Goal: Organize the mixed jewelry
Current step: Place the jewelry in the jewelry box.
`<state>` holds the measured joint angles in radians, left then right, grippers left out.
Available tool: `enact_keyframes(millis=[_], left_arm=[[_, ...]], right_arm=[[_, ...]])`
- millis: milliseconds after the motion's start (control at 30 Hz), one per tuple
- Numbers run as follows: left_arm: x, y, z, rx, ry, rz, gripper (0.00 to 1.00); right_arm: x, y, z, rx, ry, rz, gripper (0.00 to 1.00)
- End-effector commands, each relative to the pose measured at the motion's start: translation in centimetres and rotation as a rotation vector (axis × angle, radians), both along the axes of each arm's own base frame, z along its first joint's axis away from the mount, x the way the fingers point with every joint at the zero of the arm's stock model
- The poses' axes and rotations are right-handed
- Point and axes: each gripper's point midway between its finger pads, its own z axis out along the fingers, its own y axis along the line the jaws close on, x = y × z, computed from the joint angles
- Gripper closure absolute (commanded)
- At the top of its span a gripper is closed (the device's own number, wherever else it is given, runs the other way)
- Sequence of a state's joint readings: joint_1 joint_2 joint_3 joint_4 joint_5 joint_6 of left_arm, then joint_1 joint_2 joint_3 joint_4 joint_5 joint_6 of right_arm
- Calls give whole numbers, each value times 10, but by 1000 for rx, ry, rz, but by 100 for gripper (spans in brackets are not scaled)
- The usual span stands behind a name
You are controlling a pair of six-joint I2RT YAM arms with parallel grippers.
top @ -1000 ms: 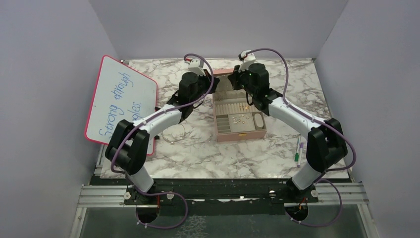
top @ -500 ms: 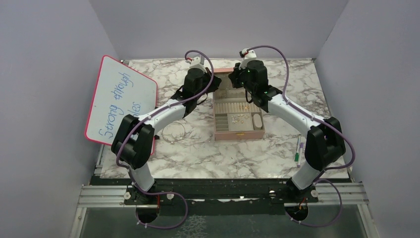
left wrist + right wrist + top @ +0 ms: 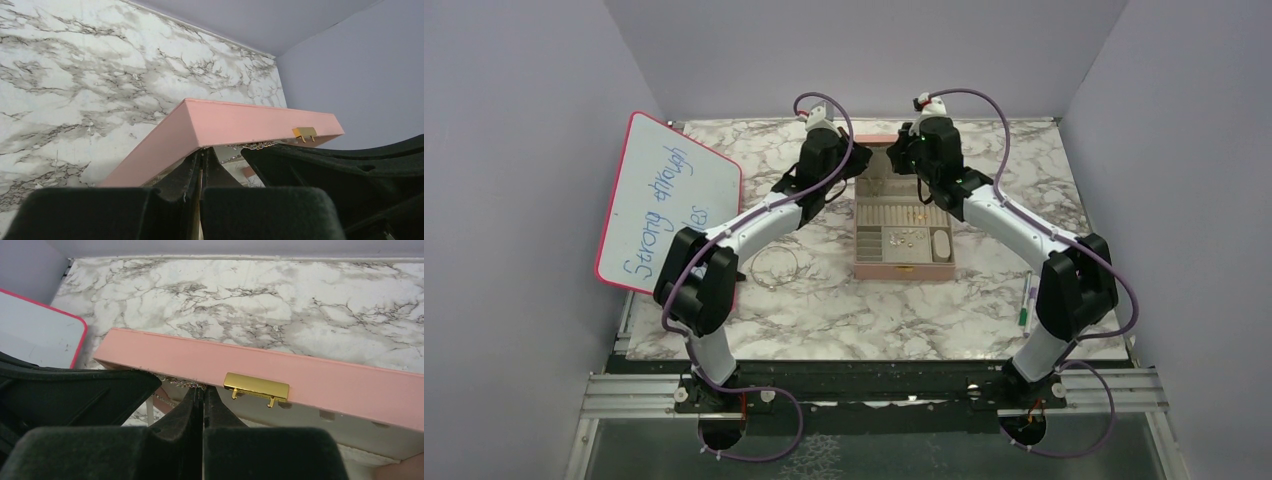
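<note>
An open pink box [image 3: 904, 268] stands mid-table with its lid [image 3: 876, 143] tilted up at the back. Several tiny gold and silver pieces of jewelry [image 3: 909, 237] lie in its compartments. A thin silver hoop [image 3: 772, 265] lies on the marble left of the box. Both grippers meet under the lid's front edge. My left gripper [image 3: 202, 152] is shut, its tips touching the underside of the lid [image 3: 240, 125]. My right gripper [image 3: 202, 389] is shut just left of the gold clasp [image 3: 256, 385], its tips pinching a fine silver chain [image 3: 177, 382] that runs along the lid's edge.
A pink-framed whiteboard [image 3: 664, 200] with blue writing leans at the left, over the table's edge. A green-and-white marker pen [image 3: 1027, 302] lies near the right arm's elbow. Purple walls enclose the table on three sides.
Both grippers have turned a little at the lid's edge. The box has shifted slightly and squared up on the table.
</note>
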<state>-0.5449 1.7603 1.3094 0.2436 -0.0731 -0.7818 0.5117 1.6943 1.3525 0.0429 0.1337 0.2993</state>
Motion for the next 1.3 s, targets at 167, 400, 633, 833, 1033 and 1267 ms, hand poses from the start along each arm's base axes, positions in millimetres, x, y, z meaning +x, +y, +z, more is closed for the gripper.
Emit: enact_keyframes(millis=[167,400,633,833,1033,1267], left_arm=[[13,0,3,-37,19,51,99],[20,-3,7,-53,22,60,97],[27,-10,10,-64,26,51,94],[32,-12,7,-60,41,57,90],[33,-12,5,-47,52,57,83],[23,-9,6,-32,44,35,76]], right_arm=[[11,-21,-21,-22,95,-156,95],[13,-22,-19,18,111,-196,94],[13,-35,-18,43,116,-292,92],[12,-42,-21,50,123,-339,84],[10,-45,-20,62,135,-361,82],[-9,-29,5,143,106,-229,65]])
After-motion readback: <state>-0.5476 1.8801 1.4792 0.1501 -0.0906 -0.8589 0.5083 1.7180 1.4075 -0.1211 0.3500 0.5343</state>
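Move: Both grippers hold the necklace just under the open lid's upper rim. The gold latch at the rim's middle is about 2 cm ahead of the left gripper, 8 cm right and 1 cm up; from the right gripper it is 2 cm ahead, 3 cm right and 1 cm up. The ring rolls lie about 11 cm back and 12 cm below both, 8 cm right of the left gripper and 3 cm right of the right one. Ease the left gripper forward about 2.5 cm and a little right, in under the lid's rim near its left corner, opening its fingers slightly to let the chain go. Open the right gripper to about a third, swing it some 15 degrees clockwise and carry it about 3 cm right past the latch, dipping at the end. ##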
